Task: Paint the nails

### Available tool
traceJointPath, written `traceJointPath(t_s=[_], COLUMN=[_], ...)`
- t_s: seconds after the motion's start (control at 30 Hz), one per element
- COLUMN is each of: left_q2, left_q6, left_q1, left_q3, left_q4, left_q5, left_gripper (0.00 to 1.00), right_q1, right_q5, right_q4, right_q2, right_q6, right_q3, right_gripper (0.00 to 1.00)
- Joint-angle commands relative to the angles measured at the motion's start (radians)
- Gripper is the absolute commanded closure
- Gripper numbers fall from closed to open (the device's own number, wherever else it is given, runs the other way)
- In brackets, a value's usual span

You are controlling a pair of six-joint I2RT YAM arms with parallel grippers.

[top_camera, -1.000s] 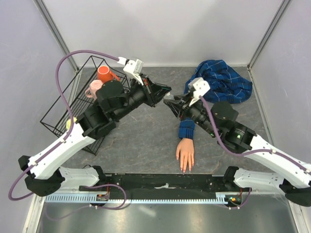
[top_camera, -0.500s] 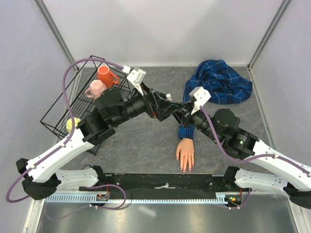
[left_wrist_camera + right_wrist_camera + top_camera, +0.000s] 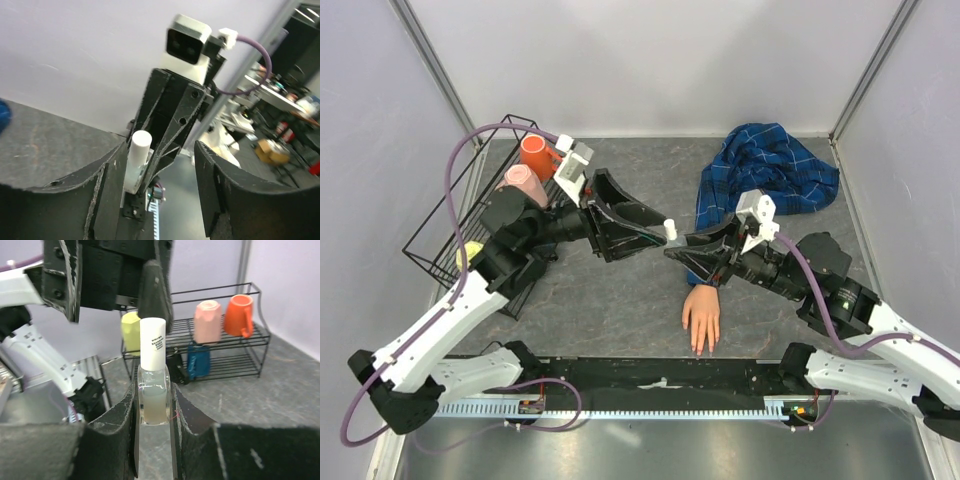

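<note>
The pale mannequin hand (image 3: 701, 315) lies palm down near the table's front edge, and its nails (image 3: 700, 347) are tiny at the fingertips. Its blue plaid sleeve (image 3: 770, 170) trails to the back right. My right gripper (image 3: 686, 246) (image 3: 152, 402) is shut on a small clear bottle (image 3: 152, 400) with a white cap (image 3: 152, 342) (image 3: 670, 228), held in the air behind the hand. My left gripper (image 3: 660, 236) (image 3: 160, 150) is open, and its jaws straddle the cap (image 3: 140, 145). The cap sits close against one left finger (image 3: 107, 195), with a wide gap to the other.
A black wire rack (image 3: 450, 215) (image 3: 220, 367) stands at the left with an orange mug (image 3: 535, 152) (image 3: 240, 315), a pink mug (image 3: 523, 182) (image 3: 207, 320) and a yellow cup (image 3: 131, 330). Both arms meet over the table's middle.
My left gripper has opened and come round the bottle's cap. My right arm has moved toward the table's front and turned the bottle toward the left gripper.
</note>
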Motion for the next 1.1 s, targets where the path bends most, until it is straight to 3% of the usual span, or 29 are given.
traceJointPath(t_s=[0.0,0.2,0.23,0.3,0.33,0.4,0.5,0.6,0.63,0.7,0.73,0.83,1.0,1.07], left_q2=[0.047,0.082,0.087,0.088,0.087,0.084,0.072,0.053,0.055,0.064,0.071,0.094,0.127,0.128], left_q6=[-0.088,-0.157,-0.157,-0.154,-0.142,-0.128,-0.066,0.051,0.063,0.086,0.093,0.126,0.123,0.129], left_q1=[0.007,0.007,0.007,0.008,0.007,0.007,0.007,-0.007,-0.031,-0.065,-0.118,-0.215,-0.225,-0.225], left_q3=[-0.023,-0.037,-0.035,-0.034,-0.032,-0.029,-0.008,0.047,0.094,0.141,0.179,0.211,0.23,0.235], left_q4=[0.198,0.367,0.376,0.37,0.35,0.321,0.199,-0.059,-0.146,-0.321,-0.358,-0.392,-0.368,-0.352], left_q5=[0.202,0.275,0.284,0.285,0.279,0.265,0.2,-0.021,-0.197,-0.36,-0.524,-0.751,-0.756,-0.71], left_gripper=[0.36,0.48,0.55,0.6,0.73,0.83,0.98,0.98,0.98,0.98,0.98,0.98,0.98,0.94], right_q1=[-0.009,-0.02,-0.023,-0.031,-0.032,-0.042,-0.045,-0.042,-0.034,0.009,0.026,0.053,0.052,0.052], right_q5=[-0.117,-0.16,-0.166,-0.168,-0.168,-0.157,-0.092,0.031,0.08,0.254,0.324,0.456,0.461,0.43], right_q4=[0.052,0.057,0.083,0.092,0.094,0.094,0.079,-0.013,-0.038,-0.058,-0.058,-0.063,-0.041,-0.04], right_q2=[0.009,0.008,0.009,0.009,0.009,0.015,0.035,0.109,0.13,0.179,0.193,0.258,0.275,0.259], right_q6=[0.074,0.101,0.104,0.108,0.108,0.105,0.087,0.021,0.004,-0.063,-0.082,-0.125,-0.129,-0.12], right_q3=[0.025,0.022,0.02,0.016,0.016,0.017,0.031,0.103,0.123,0.152,0.16,0.193,0.19,0.186], right_gripper=[1.0,1.0,1.0,1.0,1.0,1.0,1.0,1.0,1.0,1.0,1.0,1.0,1.0,1.0])
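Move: Held upright in the right fingers, the nail polish bottle has its white cap about 3 cm to the right of the open left hand, 1 cm ahead and 1 cm below. From the right hand that cap sits roughly 4 cm above and 1 cm left. Well below the left hand, about 42 cm down, the mannequin hand lies 3 cm back and 12 cm right, the sleeve cuff 11 cm ahead and 14 cm right. Easing back and right a couple of centimetres, the left hand closes its fingers on the cap while the right hand, keeping its grip on the glass, brings the bottle slightly back and left. Then both sweep forward together some 10 cm, the left turning about 45 degrees counter-clockwise, the right about 30 clockwise, twisting cap against bottle. ##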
